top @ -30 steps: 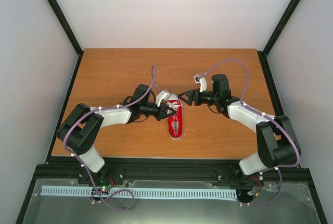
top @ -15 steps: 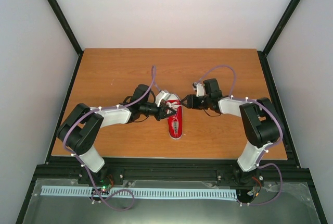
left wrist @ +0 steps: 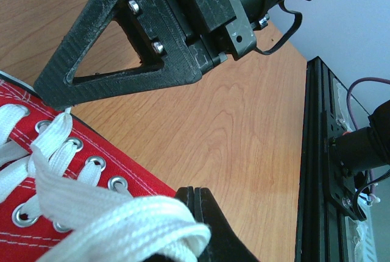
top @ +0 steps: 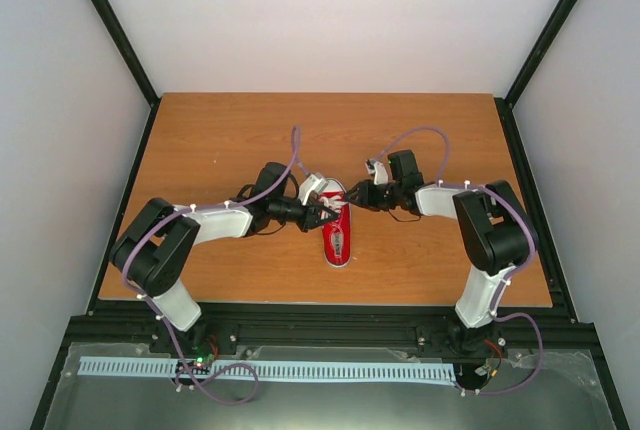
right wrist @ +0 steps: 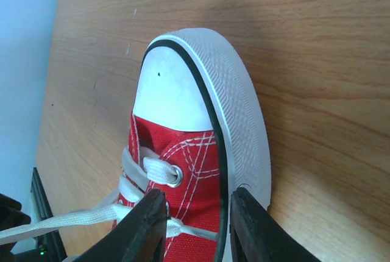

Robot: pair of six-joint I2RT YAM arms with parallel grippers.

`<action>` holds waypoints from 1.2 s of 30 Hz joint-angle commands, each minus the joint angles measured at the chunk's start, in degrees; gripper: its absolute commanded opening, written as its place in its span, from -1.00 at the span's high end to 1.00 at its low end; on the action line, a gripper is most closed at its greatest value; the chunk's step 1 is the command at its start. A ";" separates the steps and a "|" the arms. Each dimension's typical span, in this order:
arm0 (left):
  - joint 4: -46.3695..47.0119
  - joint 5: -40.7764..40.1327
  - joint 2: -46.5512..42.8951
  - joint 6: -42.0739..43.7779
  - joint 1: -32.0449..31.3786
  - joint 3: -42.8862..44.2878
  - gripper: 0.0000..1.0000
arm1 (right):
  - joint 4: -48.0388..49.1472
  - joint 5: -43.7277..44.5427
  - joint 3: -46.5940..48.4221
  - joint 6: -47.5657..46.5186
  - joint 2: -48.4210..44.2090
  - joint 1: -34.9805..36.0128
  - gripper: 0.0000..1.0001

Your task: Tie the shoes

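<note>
The red shoe [top: 338,230] lies mid-table, its white toe cap [right wrist: 167,94] pointing away from the arm bases. My left gripper [top: 322,212] is at the shoe's left side. In the left wrist view its jaws [left wrist: 197,190] are shut, with a white lace [left wrist: 128,222] looped loosely from the eyelets over them. My right gripper [top: 352,196] is at the toe end. In the right wrist view it [right wrist: 198,198] stands open and narrow astride the shoe's side. One of its fingers [right wrist: 143,225] rests over the laces, the other outside the white sole rim [right wrist: 247,128], with a thin lace strand between.
The shoe rests on a wooden table [top: 220,140] with a black frame rail [left wrist: 317,152] along its edge. Purple cables [top: 295,145] arc above both arms. White walls close in the back and sides.
My right arm has swung in and down to the shoe's toe end, and its jaws have narrowed around the shoe's side. The left gripper and the shoe have stayed put.
</note>
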 commanded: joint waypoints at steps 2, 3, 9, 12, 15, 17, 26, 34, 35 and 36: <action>0.07 1.60 0.56 2.06 0.37 1.56 0.98 | 1.96 -3.58 0.48 1.57 0.99 0.38 0.45; 0.01 1.62 0.68 2.03 0.38 1.51 0.98 | 2.05 -3.66 0.52 1.67 1.10 0.41 0.46; -0.17 1.45 0.64 2.13 0.38 1.58 0.98 | 1.77 -3.56 1.05 2.24 1.92 0.43 0.66; -0.14 1.18 0.53 2.13 0.32 1.56 0.99 | 1.56 -3.35 0.71 2.45 1.21 0.43 0.91; -0.17 0.65 0.47 2.12 0.38 1.43 0.99 | 1.48 -1.96 -0.54 2.67 -2.02 0.06 0.94; -0.25 0.22 0.46 2.09 0.38 1.41 0.98 | 0.03 -0.11 -1.41 2.21 -5.18 -0.64 0.94; -0.25 -0.71 0.48 1.64 0.38 1.95 0.98 | -12.52 8.69 -5.99 -2.68 -22.51 -4.14 0.94; -1.27 -2.25 1.89 0.90 0.38 3.51 0.99 | -15.43 22.23 -12.10 0.10 -29.50 -4.21 0.94; -1.31 -2.11 2.13 0.89 0.38 3.70 0.98 | -15.09 23.28 -12.95 0.66 -29.54 -4.23 0.95; -1.36 -1.70 2.51 0.93 0.36 3.94 0.98 | -14.15 23.08 -13.91 1.16 -29.17 -4.23 0.94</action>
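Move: The loose lace end lies practically between the right hand's partly open tips, about 1 cm behind and below their midpoint, over the shoe's right side. The lace loop at the left hand's shut fingers is some 5 cm back of the right hand, 4 cm left and 4 cm higher; the toe cap is roughly 4 cm ahead, 4 cm left and 3 cm lower. From the left hand the lace end lies about 4 cm ahead, 4 cm right and 5 cm below. The right hand stays low at the shoe's right side while its fingers finish closing and pinch the lace end, then it draws the end away from the shoe and the left gripper, about 8 cm to the right, climbing some 9 cm before sinking about 3 again and easing back 3 cm as the wrist turns about 15 degrees clockwise. The left hand stays practically in place over the laces, its shut fingers keeping the loop. ##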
